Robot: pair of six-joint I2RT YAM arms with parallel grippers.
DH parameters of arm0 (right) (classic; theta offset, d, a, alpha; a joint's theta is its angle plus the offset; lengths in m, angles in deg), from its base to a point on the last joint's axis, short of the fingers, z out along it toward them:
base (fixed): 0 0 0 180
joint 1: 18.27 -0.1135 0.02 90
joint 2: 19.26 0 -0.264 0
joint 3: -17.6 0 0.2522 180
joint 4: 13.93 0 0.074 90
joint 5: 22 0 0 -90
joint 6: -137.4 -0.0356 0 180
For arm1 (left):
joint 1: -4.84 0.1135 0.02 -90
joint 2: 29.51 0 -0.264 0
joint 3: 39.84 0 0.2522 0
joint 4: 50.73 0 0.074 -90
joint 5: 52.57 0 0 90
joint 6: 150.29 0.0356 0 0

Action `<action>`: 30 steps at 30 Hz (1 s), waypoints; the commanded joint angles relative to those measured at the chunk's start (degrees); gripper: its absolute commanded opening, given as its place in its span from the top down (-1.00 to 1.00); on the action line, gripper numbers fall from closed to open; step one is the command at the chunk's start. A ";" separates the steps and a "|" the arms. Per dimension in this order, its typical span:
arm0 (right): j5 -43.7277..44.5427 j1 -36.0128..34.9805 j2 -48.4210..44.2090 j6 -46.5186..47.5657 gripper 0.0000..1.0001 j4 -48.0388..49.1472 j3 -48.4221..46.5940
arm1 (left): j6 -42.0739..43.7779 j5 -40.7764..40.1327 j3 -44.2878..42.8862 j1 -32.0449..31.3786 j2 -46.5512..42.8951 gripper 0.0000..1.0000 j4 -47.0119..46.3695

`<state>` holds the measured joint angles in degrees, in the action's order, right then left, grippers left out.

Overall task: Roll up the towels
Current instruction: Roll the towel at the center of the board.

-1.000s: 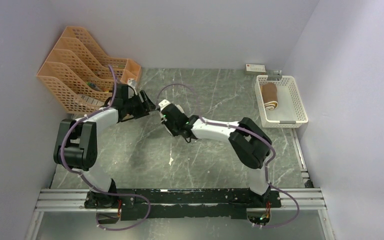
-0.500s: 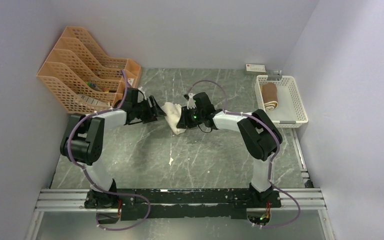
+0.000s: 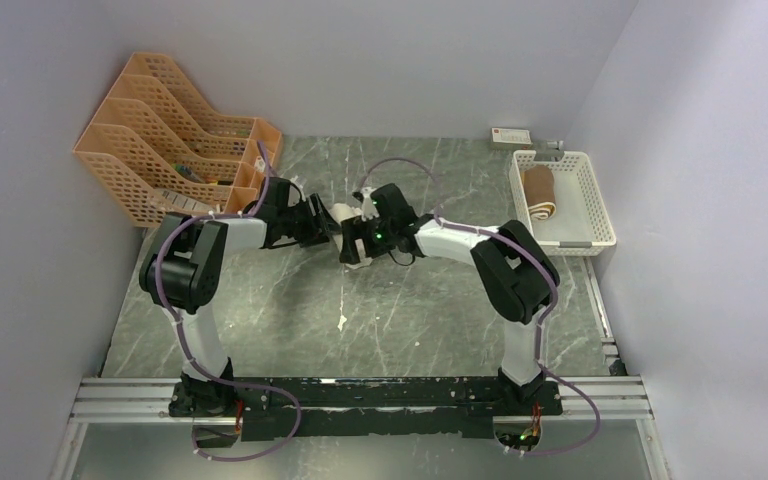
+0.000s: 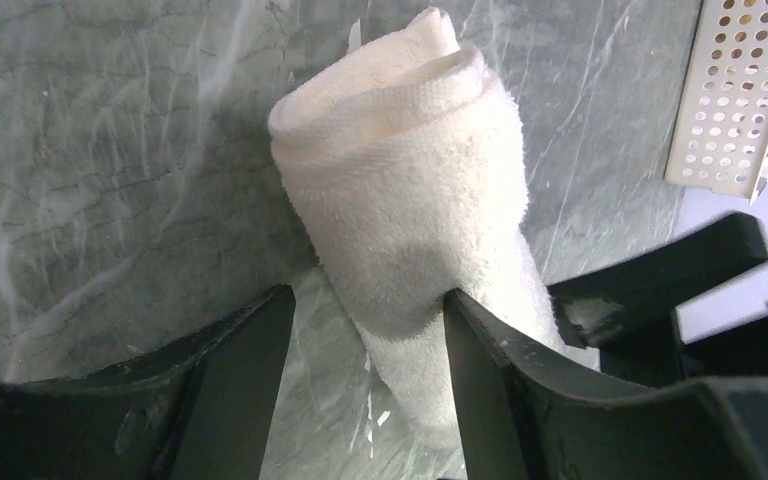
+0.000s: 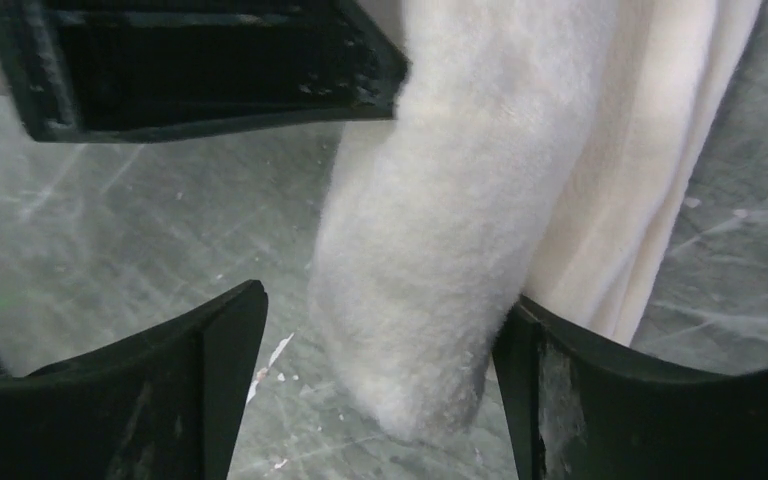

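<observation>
A cream-white towel (image 4: 410,200), rolled into a fat cylinder, lies on the grey marble table (image 3: 430,310) between both arms. My left gripper (image 4: 365,300) straddles one end of it. Its right finger (image 4: 500,370) touches the cloth and the left finger (image 4: 230,370) stands apart, so it is open. My right gripper (image 5: 385,300) straddles the same towel (image 5: 450,230) from the other side, open, with a gap at its left finger (image 5: 200,380). From above, the towel (image 3: 346,213) is mostly hidden between the left gripper (image 3: 328,228) and the right gripper (image 3: 355,240). A rolled brown towel (image 3: 538,193) lies in the white basket (image 3: 592,200).
Orange tiered file racks (image 3: 175,130) stand at the back left. The white basket sits against the right wall, with a small white box (image 3: 510,137) behind it. A white mark in the marble shows mid-table. Walls close in on three sides.
The right gripper turned at the towel's right side and its jaws opened, letting go of the cloth. The left gripper moved right onto the roll.
</observation>
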<state>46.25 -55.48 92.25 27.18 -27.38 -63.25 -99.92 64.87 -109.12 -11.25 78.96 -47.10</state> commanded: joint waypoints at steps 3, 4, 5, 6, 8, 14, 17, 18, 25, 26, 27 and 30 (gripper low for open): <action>28.31 -10.68 -3.48 14.61 -0.70 -14.95 -9.78 | 1.16 -0.78 -0.58 -0.43 0.96 -0.37 -0.05; 31.87 -12.31 -2.97 15.96 -0.72 -16.38 -11.48 | 1.30 -0.80 -0.67 -0.43 0.96 -0.37 0.14; 35.05 -13.67 -2.36 17.15 -0.74 -17.87 -13.05 | 1.37 -0.80 -0.79 -0.43 1.00 -0.37 0.26; 37.75 -14.78 -1.36 17.92 -0.75 -19.19 -14.39 | 1.46 -0.81 -0.85 -0.43 1.04 -0.37 0.34; 41.31 -16.34 1.11 18.73 -0.76 -21.36 -16.77 | 1.42 -0.73 -1.06 -0.43 1.12 -0.37 0.50; 56.50 -20.96 7.88 20.61 -0.82 -23.91 -19.96 | 1.95 -0.59 -1.64 -0.43 1.39 -0.36 1.23; 62.63 -21.42 8.93 19.77 -0.93 -24.90 -20.42 | 2.15 -0.39 -1.94 -0.43 1.55 -0.37 1.60; 63.30 -21.46 8.61 19.95 -0.96 -24.06 -19.91 | 2.17 -0.31 -2.07 -0.40 1.69 -0.36 1.62; 63.65 -20.71 8.74 19.26 -1.00 -23.80 -19.91 | 2.28 -0.25 -2.44 -0.43 1.85 -0.36 1.89; 63.21 -20.56 8.88 18.93 -1.00 -23.83 -20.16 | 2.38 -0.22 -2.43 -0.43 1.79 -0.36 2.01; 62.59 -20.45 8.98 18.53 -1.00 -23.92 -20.42 | 2.45 -0.22 -2.40 -0.43 1.68 -0.36 2.15; 60.08 -19.99 9.08 17.18 -0.98 -23.35 -20.90 | 2.49 -0.34 -2.15 -0.43 1.45 -0.36 2.26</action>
<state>106.46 -76.25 101.51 46.39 -51.31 -82.18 -98.88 64.91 -110.44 -11.30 79.81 -46.53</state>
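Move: The cream towel lies rolled, its length running roughly forward and back. Its middle is about 3 cm ahead of the right hand and 1 cm left, barely lower, with the open right fingers at its near end. From the left hand that middle is some 5 cm right and 2 cm back. The white basket with the brown towel stands about 42 cm right of the right hand and 8 cm ahead. Coming free of the cream roll's near end, the right hand lifts about 5 cm while going left, then drops back down and right almost to its starting place. Its wrist swings some 60 degrees, so the fingers, first aimed left, end pointing forward and down. They open fully, one on either side of the near end. The left hand stays put, one finger still against the roll. ##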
